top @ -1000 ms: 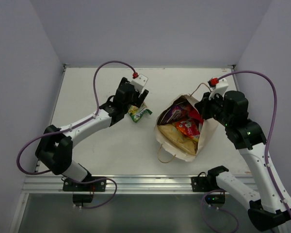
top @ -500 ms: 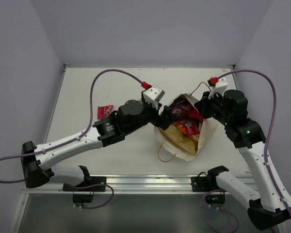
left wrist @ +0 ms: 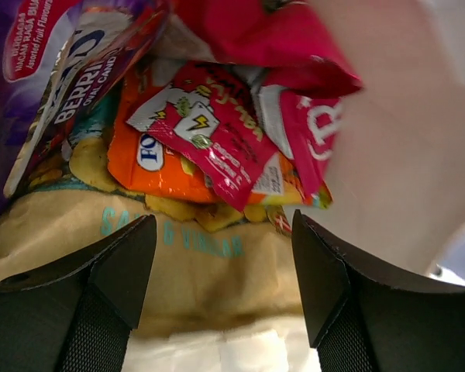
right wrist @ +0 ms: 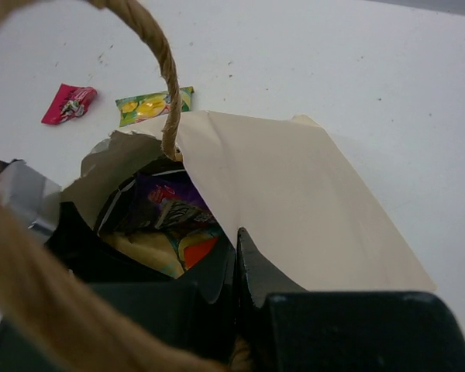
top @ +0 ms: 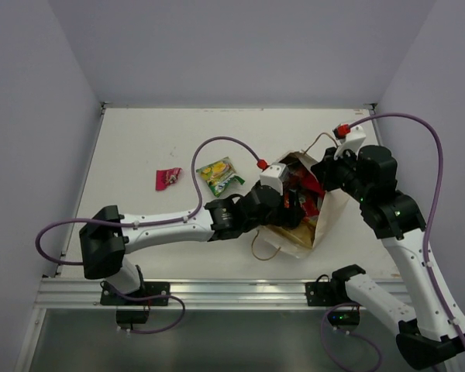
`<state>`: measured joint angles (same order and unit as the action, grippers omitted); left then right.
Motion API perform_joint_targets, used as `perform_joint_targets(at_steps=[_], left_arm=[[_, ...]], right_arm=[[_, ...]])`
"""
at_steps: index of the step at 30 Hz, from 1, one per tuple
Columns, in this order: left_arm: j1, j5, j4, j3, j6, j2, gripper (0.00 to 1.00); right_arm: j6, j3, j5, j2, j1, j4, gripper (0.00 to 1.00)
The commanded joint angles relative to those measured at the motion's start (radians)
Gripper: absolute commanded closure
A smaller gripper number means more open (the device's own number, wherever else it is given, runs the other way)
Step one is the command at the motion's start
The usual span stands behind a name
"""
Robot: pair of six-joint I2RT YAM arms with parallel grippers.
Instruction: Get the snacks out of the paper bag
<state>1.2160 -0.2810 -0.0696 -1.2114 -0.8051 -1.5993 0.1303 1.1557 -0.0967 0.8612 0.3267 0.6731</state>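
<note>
The paper bag (top: 327,222) lies tipped at centre right, its mouth towards the left. My left gripper (top: 291,203) is open inside the mouth. In the left wrist view its jaws (left wrist: 223,225) stand wide apart over the tan pouch (left wrist: 201,271), just short of a red packet (left wrist: 217,143), an orange packet (left wrist: 136,167) and a purple packet (left wrist: 31,85). My right gripper (top: 326,167) is shut on the bag's upper edge (right wrist: 294,201) beside a cord handle (right wrist: 167,77). A green-yellow packet (top: 219,176) and a small red packet (top: 167,178) lie on the table.
The two loose packets also show in the right wrist view, red (right wrist: 68,103) and green-yellow (right wrist: 151,105), left of the bag. The bag's other cord handle (top: 263,246) lies on the table at the near side. Grey walls close the table on three sides.
My left gripper left the green-yellow packet on the table and swung right into the bag's mouth. The right arm has not moved.
</note>
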Motion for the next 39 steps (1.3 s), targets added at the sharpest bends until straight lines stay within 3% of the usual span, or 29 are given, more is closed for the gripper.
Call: perform_joint_targets(at_steps=[1,12,17,21,22,24,25,31,34,39], left_arm=[[-0.003,-0.107,0.021,-0.068,-0.132,-0.045,0.26],[-0.007,-0.144,0.007,-0.181,-0.186,-0.215,0.31],[-0.006,-0.115,0.004,-0.197,-0.207,-0.272,0.38],[-0.009,-0.122,-0.016,-0.204,-0.213,-0.283,0.64],[-0.010,-0.124,-0.019,-0.204,-0.210,-0.277,0.81],[-0.010,-0.142,-0.029,-0.195,-0.195,-0.243,0.97],[-0.012,-0.145,-0.032,-0.183,-0.192,-0.228,1.00],[-0.018,-0.169,-0.065,-0.142,-0.071,0.002,1.00],[-0.022,-0.204,-0.188,-0.160,0.015,0.080,1.00],[-0.176,-0.127,-0.323,-0.070,0.079,0.317,1.00]], right_arm=[[0.032,-0.001,-0.014,-0.040,0.000,-0.082,0.99],[0.048,-0.045,-0.044,-0.065,0.002,-0.119,0.99],[0.048,-0.045,-0.043,-0.070,0.003,-0.121,0.99],[0.042,-0.051,-0.043,-0.071,0.002,-0.121,0.99],[0.040,-0.051,-0.037,-0.074,0.002,-0.119,0.99],[0.034,-0.053,-0.025,-0.079,0.002,-0.119,0.99],[0.032,-0.054,-0.021,-0.080,0.002,-0.121,0.99],[0.026,-0.054,-0.011,-0.079,0.002,-0.116,0.99],[0.025,-0.054,0.006,-0.080,0.002,-0.115,0.99],[0.025,-0.053,0.020,-0.083,0.000,-0.110,0.99]])
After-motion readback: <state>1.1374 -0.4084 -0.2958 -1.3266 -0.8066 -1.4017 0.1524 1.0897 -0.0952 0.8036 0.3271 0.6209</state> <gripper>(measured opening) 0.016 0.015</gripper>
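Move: The small red packet I'm after lies about 5 cm ahead of my open left hand, 6 cm to its right and 5 cm below, inside the bag. The orange packet lies right under it, some 3 cm lower; the purple packet is 10 cm ahead and 3 cm left of the hand, 4 cm down. The tan packet is 3 cm ahead, 2 cm left and 8 cm below. From my right hand the red packet is about 2 cm back, 5 cm left and 12 cm lower. I slide my left hand roughly 7 cm deeper into the bag, rightward, down and forward towards the small red packet, swinging the wrist some 10 degrees counter-clockwise. I shut the fingers and pinch it, then lift fast, about 13 cm up while drawing left, out through the bag's mouth. My right hand stays almost in place, still pinching the bag's rim. ##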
